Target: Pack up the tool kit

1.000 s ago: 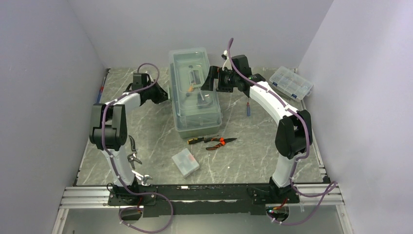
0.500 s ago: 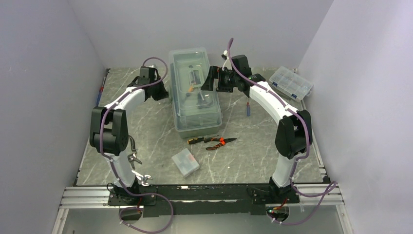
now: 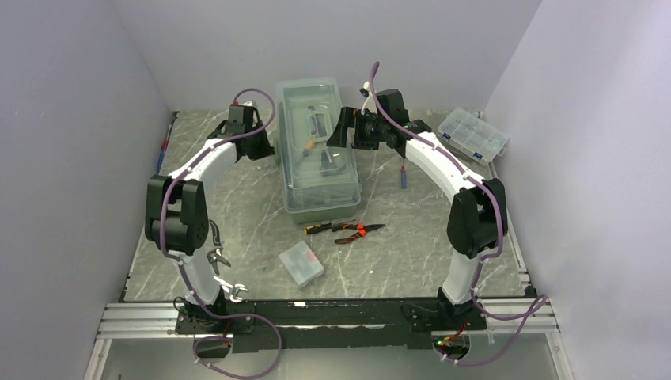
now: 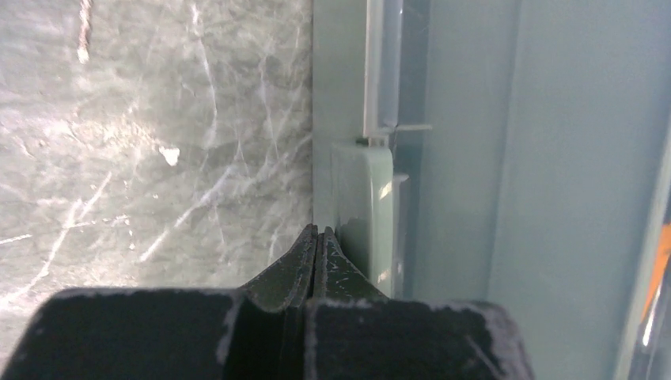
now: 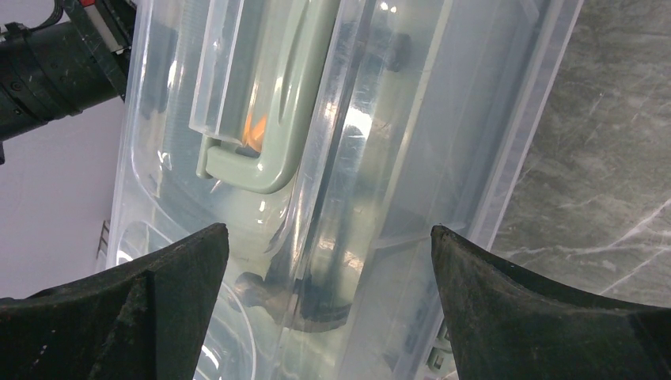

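The tool kit [image 3: 316, 146] is a large sage-green box with a clear lid, standing closed at the back middle of the table. Its green handle [image 5: 265, 119] lies on the lid, and a hammer shows through the plastic. My left gripper [image 3: 271, 150] is shut with nothing in it, its tips [image 4: 316, 237] against the box's left side next to a green latch [image 4: 365, 210]. My right gripper [image 3: 336, 131] is open, its fingers [image 5: 170, 277] spread wide above the lid's right part [image 5: 411, 158].
Pliers [image 3: 348, 231] lie in front of the box, with a small translucent case [image 3: 301, 264] nearer the arms. A screwdriver [image 3: 403, 176] lies right of the box. A clear organizer [image 3: 472, 134] sits at the back right. More tools [image 3: 217, 257] lie by the left arm's base.
My left arm has moved up slightly, keeping its shut gripper beside the box's left side. The right arm has not moved.
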Available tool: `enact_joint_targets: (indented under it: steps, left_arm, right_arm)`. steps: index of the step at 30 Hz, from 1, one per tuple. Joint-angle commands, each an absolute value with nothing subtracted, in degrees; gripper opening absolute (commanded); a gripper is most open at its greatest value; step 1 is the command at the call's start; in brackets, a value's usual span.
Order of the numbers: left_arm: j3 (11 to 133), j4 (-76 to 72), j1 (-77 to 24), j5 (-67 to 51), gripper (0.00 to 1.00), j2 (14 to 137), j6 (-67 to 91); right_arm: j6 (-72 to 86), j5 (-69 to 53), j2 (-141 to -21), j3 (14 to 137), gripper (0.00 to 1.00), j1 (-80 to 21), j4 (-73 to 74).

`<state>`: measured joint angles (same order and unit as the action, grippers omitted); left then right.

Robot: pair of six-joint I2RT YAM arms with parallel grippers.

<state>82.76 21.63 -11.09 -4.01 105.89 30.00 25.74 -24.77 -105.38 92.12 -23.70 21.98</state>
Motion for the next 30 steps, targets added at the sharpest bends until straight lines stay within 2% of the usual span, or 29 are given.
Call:
enact_joint_targets:
  steps: [1,3,8,13,18,22,26,30]
  left_arm:
    - [77.1,12.9,-6.3,-17.4,0.01,100.5,35.3]
    - [73.3,8.8,-4.1,-22.5,0.05,99.7,37.4]
    - [65.3,-7.0,-0.3,-37.3,0.23,101.3,47.5]
    - [60.7,-16.7,-0.2,-42.1,0.42,103.5,54.1]
    - [55.8,-26.5,2.1,-44.1,0.43,104.6,60.7]
    - [54.5,-23.8,2.9,-40.7,0.44,102.5,59.0]
    - [52.3,-27.7,3.8,-40.7,0.58,102.1,61.2]
    - [50.4,-37.0,4.5,-43.5,0.65,104.2,67.4]
  right_arm:
    - [24.8,-24.8,-103.6,91.6,0.99,-23.6,22.0]
    - [24.7,-24.9,-103.6,91.6,0.99,-23.7,22.0]
    - [24.9,-25.3,-103.6,91.8,0.99,-23.6,21.7]
    - [24.9,-25.6,-103.5,92.3,0.99,-23.5,22.1]
    - [24.5,-25.1,-103.2,92.4,0.99,-23.6,22.6]
    - [24.5,-25.1,-103.2,92.7,0.99,-23.5,22.9]
    - [24.5,-25.1,-103.1,92.8,0.99,-23.6,22.9]
    - [24.3,-25.4,-103.4,93.6,0.99,-23.6,23.3]
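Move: The latch plate on the left wall of the tool box is right at the left hand's closed fingertips, some 2 cm to the right, 1 cm ahead and roughly level. The box's middle lies about 11 cm right and 1 cm ahead, the lid handle about 9 cm right, 3 cm ahead and 5 cm higher, and the yellow-black screwdriver about 18 cm back, 12 cm right on the table. From the right hand the latch is some 17 cm left, 2 cm back and 8 cm lower. The left hand comes away from the latch with its shut fingers, easing back about 3 cm towards its base and sinking some 2 cm, with a brief 2 cm swing to the left and partly back again on the way. Meanwhile it rolls about 45 degrees so that the fingers, first pointing steeply down, swing round towards the box's left wall, and they open a little over half way, ending spread before the latch plate. ##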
